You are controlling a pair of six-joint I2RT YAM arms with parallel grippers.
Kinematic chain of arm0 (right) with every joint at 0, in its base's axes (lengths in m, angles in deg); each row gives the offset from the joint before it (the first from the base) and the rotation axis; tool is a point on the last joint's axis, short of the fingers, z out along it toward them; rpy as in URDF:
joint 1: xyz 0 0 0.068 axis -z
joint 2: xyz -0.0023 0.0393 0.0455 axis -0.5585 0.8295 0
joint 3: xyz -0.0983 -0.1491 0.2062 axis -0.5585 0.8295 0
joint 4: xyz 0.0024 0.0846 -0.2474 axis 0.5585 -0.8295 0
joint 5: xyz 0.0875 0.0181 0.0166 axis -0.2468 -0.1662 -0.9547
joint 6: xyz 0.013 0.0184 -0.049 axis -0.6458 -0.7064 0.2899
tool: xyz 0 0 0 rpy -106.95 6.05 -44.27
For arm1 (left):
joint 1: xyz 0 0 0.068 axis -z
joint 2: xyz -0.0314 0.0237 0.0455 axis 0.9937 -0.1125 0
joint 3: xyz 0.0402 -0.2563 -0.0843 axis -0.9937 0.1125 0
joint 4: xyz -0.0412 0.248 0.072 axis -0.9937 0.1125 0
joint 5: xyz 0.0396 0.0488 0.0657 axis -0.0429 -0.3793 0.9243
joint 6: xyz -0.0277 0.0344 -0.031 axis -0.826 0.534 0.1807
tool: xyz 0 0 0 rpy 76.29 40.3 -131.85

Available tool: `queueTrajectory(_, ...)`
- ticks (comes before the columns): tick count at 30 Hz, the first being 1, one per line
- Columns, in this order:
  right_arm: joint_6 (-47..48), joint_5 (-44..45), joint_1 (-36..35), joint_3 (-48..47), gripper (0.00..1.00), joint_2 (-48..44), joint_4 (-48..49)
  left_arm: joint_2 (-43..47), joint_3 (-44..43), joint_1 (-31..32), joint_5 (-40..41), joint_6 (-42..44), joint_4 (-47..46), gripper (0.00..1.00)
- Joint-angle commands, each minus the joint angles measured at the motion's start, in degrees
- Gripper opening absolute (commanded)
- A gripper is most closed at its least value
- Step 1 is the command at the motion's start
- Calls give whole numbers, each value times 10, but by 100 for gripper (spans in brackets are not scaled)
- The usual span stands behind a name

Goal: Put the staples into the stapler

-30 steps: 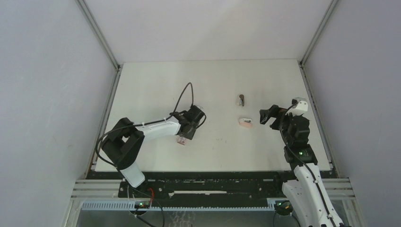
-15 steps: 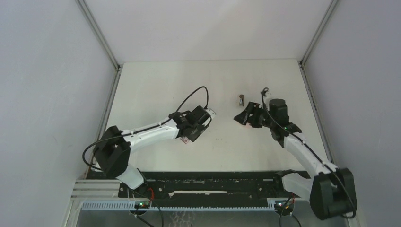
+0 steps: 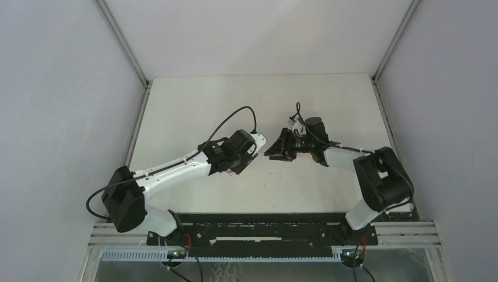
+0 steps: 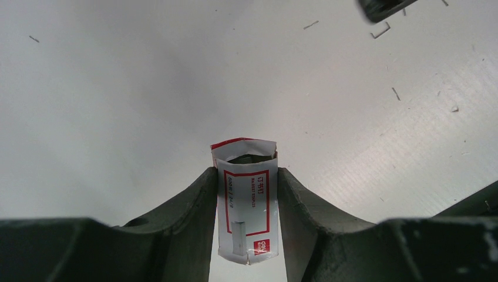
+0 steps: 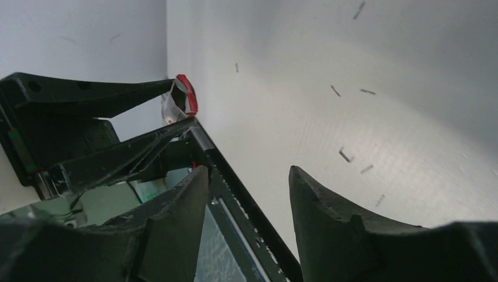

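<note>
My left gripper (image 4: 246, 170) is shut on the staples (image 4: 246, 202), a small white box with red print. It grips the box by its long sides, and the torn open end (image 4: 244, 154) sticks out past the fingertips. In the top view the left gripper (image 3: 235, 166) hangs over the middle of the table. My right gripper (image 3: 271, 151) points at it from the right, a short gap away. The right gripper (image 5: 246, 173) is open with nothing between its fingers, and from there I see the staples (image 5: 183, 97) in the left jaws. The stapler is hidden.
Loose single staples (image 4: 380, 30) lie scattered on the white table (image 3: 188, 111); more loose staples (image 5: 345, 155) show in the right wrist view. The black front rail (image 5: 252, 214) runs along the table's near edge. Grey walls close in both sides.
My right arm has swung left from the right edge to the table's middle, its jaws narrowing. The left arm has stretched slightly rightward, still holding the box.
</note>
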Motion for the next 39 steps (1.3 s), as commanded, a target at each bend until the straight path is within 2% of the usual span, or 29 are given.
queueTrajectory(1, -68, -62, -30, -49, 48, 52, 127, 33, 12, -1, -17, 17, -14, 45)
queueTrajectory(5, -88, -58, -59, -78, 47, 90, 151, 39, 13, -1, -24, 19, -15, 45)
queueTrajectory(15, -81, -60, -89, -120, 37, 131, 135, 37, 12, -1, -30, 17, -14, 45)
queueTrajectory(25, -75, -61, -106, -133, 28, 140, 127, 36, 10, -1, -27, 17, -13, 45)
queueTrajectory(28, -75, -62, -112, -134, 22, 142, 127, 38, 11, -1, -29, 16, -14, 45)
queueTrajectory(39, -74, -59, -127, -134, 16, 145, 125, 48, 14, -1, -29, 15, -14, 45)
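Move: The staples box, already in the left hand, is at that hand's finger pads, open end facing forward and right. From the right hand it lies about 11 cm left and 2 cm back, roughly level in height. A pink-and-white object is on the table some 13 cm right of the right hand, 3 cm ahead; a small dark-topped object stands 11 cm right and 12 cm ahead, both around 9 cm lower. The right fingertips arrive at the open end of the staples box and narrow from half open to nearly shut about its red-edged rim. That arm travels about 9 cm to its left, quickly at first and then creeping, rises a little and draws slightly back late on, while the wrist swings some 15 degrees counter-clockwise. The left hand keeps its pinch on the box, lifting it about 1 cm before holding still. ##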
